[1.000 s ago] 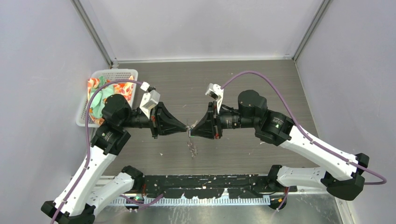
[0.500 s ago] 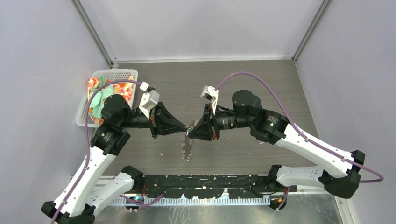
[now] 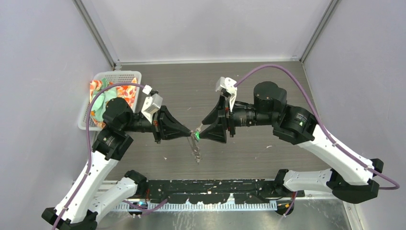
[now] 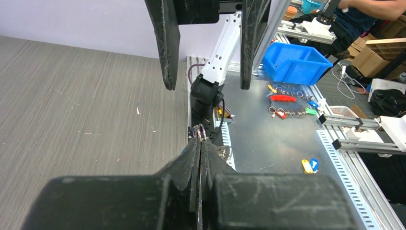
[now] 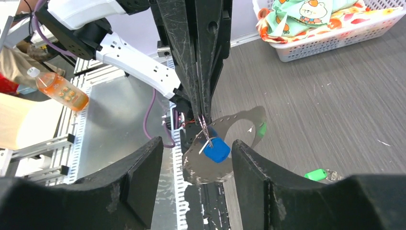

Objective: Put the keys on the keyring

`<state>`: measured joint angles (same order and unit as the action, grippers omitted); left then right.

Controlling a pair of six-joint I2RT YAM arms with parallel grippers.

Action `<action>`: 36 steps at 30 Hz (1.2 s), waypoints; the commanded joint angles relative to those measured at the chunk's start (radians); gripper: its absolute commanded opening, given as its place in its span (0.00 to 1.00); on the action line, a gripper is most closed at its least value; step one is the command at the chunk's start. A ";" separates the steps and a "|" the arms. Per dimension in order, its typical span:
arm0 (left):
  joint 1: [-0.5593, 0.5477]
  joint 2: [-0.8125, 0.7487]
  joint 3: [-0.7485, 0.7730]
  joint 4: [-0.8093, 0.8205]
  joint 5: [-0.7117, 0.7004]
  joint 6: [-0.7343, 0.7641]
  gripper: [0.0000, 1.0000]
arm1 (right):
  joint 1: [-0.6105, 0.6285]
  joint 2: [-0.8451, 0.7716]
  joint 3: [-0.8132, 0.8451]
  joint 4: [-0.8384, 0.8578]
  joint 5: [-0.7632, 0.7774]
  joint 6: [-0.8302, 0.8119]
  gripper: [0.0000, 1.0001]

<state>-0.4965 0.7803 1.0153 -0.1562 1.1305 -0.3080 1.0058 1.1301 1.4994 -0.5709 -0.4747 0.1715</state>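
Note:
My left gripper (image 3: 192,132) is shut on the keyring (image 5: 239,125), pinching its wire at the top (image 4: 200,129). The grey loop hangs below the tips (image 3: 196,151), blurred in the right wrist view. The blue-headed key (image 5: 216,149) dangles from the wire right under the left fingertips (image 5: 203,115). A green-headed key (image 5: 316,174) is in the air beside my right finger, and a green spot (image 3: 196,136) shows between the two grippers. My right gripper (image 3: 200,128) faces the left one, open; its fingers (image 5: 143,172) stand either side of the blue key without touching it.
A white basket (image 3: 110,93) of colourful cloth stands at the far left of the wooden table (image 3: 268,86). A perforated metal rail (image 3: 215,203) runs along the near edge. Beyond it are a blue bin (image 4: 292,62), loose key tags (image 4: 309,165) and an orange bottle (image 5: 60,91).
My right gripper has opened and risen a little, still close to the left fingertips. The keyring has swung under the left gripper, which stays shut in place.

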 commanded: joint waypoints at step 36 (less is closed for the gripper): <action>-0.004 0.126 0.171 -0.465 0.091 0.424 0.47 | -0.003 0.261 0.272 -0.348 -0.119 -0.152 0.01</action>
<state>-0.4965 0.8825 1.1393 -0.4786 1.1839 -0.0284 1.0054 1.3674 1.6917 -0.8330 -0.5701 0.0612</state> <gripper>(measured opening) 0.476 0.030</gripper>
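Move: The keyring hangs from the left hand's shut fingertips, right at that hand, and sits about 3 cm to the right hand's left and 2 cm below it, level fore and aft. From the right hand, the blue-tagged key is some 2 cm ahead, 2 cm left and 4 cm down; the keyring's flat plate hangs about 3 cm left and 9 cm below, neither ahead nor back. The green-tagged key lies on the table roughly 18 cm ahead, 4 cm left and 40 cm below. The keyring changes hands in the air: the right hand, open at first, slides about 3 cm left and a little over 2 cm down to it and pinches it shut, while the left keeps its grip. Only then do the left fingers open about halfway and let go. Afterwards both hands sink some 2 cm, fingertips tipping down, the right by roughly 15 degrees. ##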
